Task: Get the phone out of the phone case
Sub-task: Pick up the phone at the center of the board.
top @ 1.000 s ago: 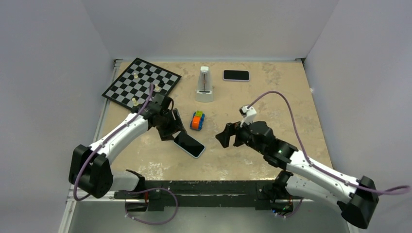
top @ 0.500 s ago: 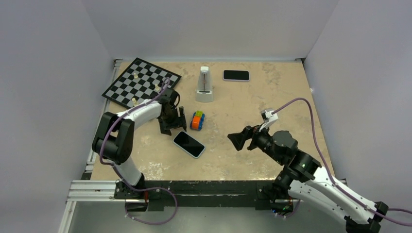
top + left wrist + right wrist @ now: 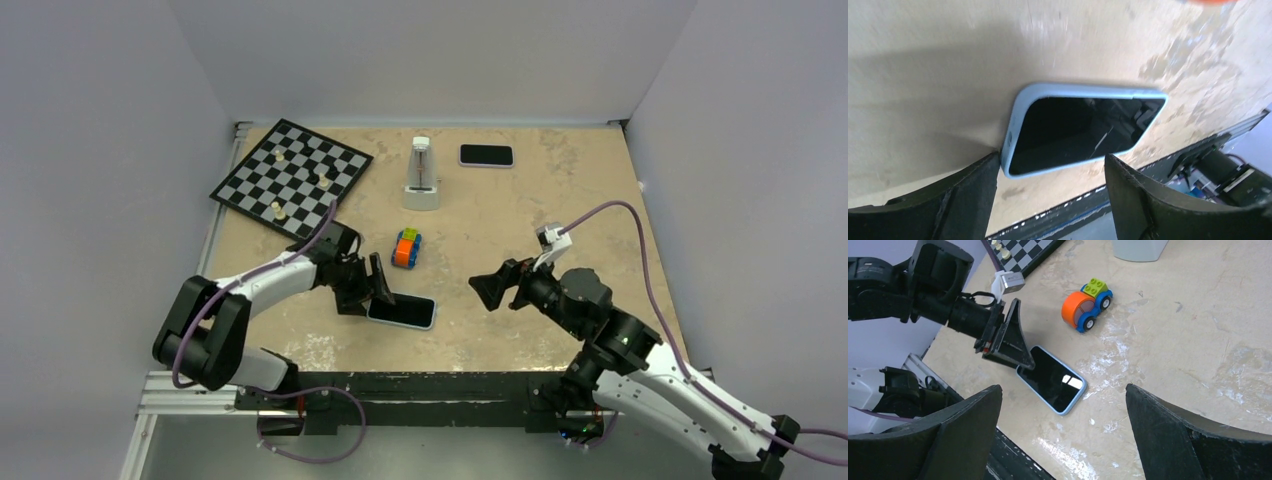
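The phone in its light blue case [image 3: 403, 311] lies screen up on the table near the front edge. It also shows in the left wrist view [image 3: 1083, 127] and the right wrist view [image 3: 1053, 380]. My left gripper [image 3: 370, 291] is open at the phone's left end. In its wrist view [image 3: 1050, 160] the jaws straddle that end, and the left finger [image 3: 970, 195] touches the case corner. My right gripper [image 3: 494, 290] is open and empty, raised to the right of the phone, which lies between its fingers in its wrist view [image 3: 1063, 389].
A toy car [image 3: 406, 248] stands just behind the phone. A metronome [image 3: 422, 175], a second phone [image 3: 486, 155] and a chessboard [image 3: 290, 170] with pieces are at the back. The black front rail [image 3: 420, 385] runs close to the phone.
My left gripper swung away from the phone and back, ending lower at its left end. The phone turned flatter and slid toward the front right. My right gripper drew back to the right.
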Available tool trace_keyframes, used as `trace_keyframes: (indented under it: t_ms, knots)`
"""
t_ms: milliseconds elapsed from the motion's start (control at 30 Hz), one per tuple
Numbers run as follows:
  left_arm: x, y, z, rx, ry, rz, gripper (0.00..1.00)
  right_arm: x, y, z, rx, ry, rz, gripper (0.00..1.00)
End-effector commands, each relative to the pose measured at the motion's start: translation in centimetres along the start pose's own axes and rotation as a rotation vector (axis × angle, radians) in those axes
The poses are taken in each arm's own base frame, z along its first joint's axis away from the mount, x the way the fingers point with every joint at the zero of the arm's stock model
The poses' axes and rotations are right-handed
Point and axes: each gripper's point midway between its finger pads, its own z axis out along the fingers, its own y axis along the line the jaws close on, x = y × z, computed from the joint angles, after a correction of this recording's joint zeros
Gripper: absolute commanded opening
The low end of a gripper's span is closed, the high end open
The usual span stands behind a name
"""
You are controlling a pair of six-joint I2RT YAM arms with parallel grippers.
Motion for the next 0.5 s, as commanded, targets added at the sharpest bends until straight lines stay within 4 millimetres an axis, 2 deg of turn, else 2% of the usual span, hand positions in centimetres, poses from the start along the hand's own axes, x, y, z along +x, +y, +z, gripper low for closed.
trace_keyframes:
  t_ms: [0,100,200,367,467]
  knots:
    - [3.3,-0.9,-0.9,0.019,0.064,0.019,0.81,-2.0,1.5,-0.1,-0.039,-0.044,0.02,0.98]
    - [4.6,-2.1,-0.9,0.013,0.082,0.117,0.81,-1.7,1.3,-0.1,-0.031,-0.031,0.025,0.98]
    - [5.2,-2.4,-1.2,-0.035,0.081,0.21,0.81,-1.7,0.9,-0.5,-0.013,-0.036,0.04,0.98]
    - [4.1,-2.5,-3.9,-0.092,-0.05,0.38,0.81,-2.3,-0.1,-1.7,0.039,-0.062,0.06,0.98]
    - [3.1,-4.0,-4.7,-0.087,-0.105,0.541,0.82,-2.8,-0.6,-2.3,0.066,-0.084,0.064,0.98]
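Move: The phone in its case lies with its middle about 5 cm to the left hand's right, level with it and some 2 cm lower; its left end is between the open fingertips. The toy car stands about 14 cm beyond the phone, and the chessboard's middle is roughly 30 cm ahead of the left hand and 19 cm to its left. From the right hand, the phone is about 18 cm left, 2 cm ahead and 22 cm below. One open finger of the left hand is at the case's left end to begin with and drags that end back before coming clear. The left hand sweeps about 5 cm back towards the base and 2 cm right, then rises some 3 cm near the end, leaving the phone ahead and to its right; the wrist turns roughly 15 degrees clockwise and the fingers stay wide. ##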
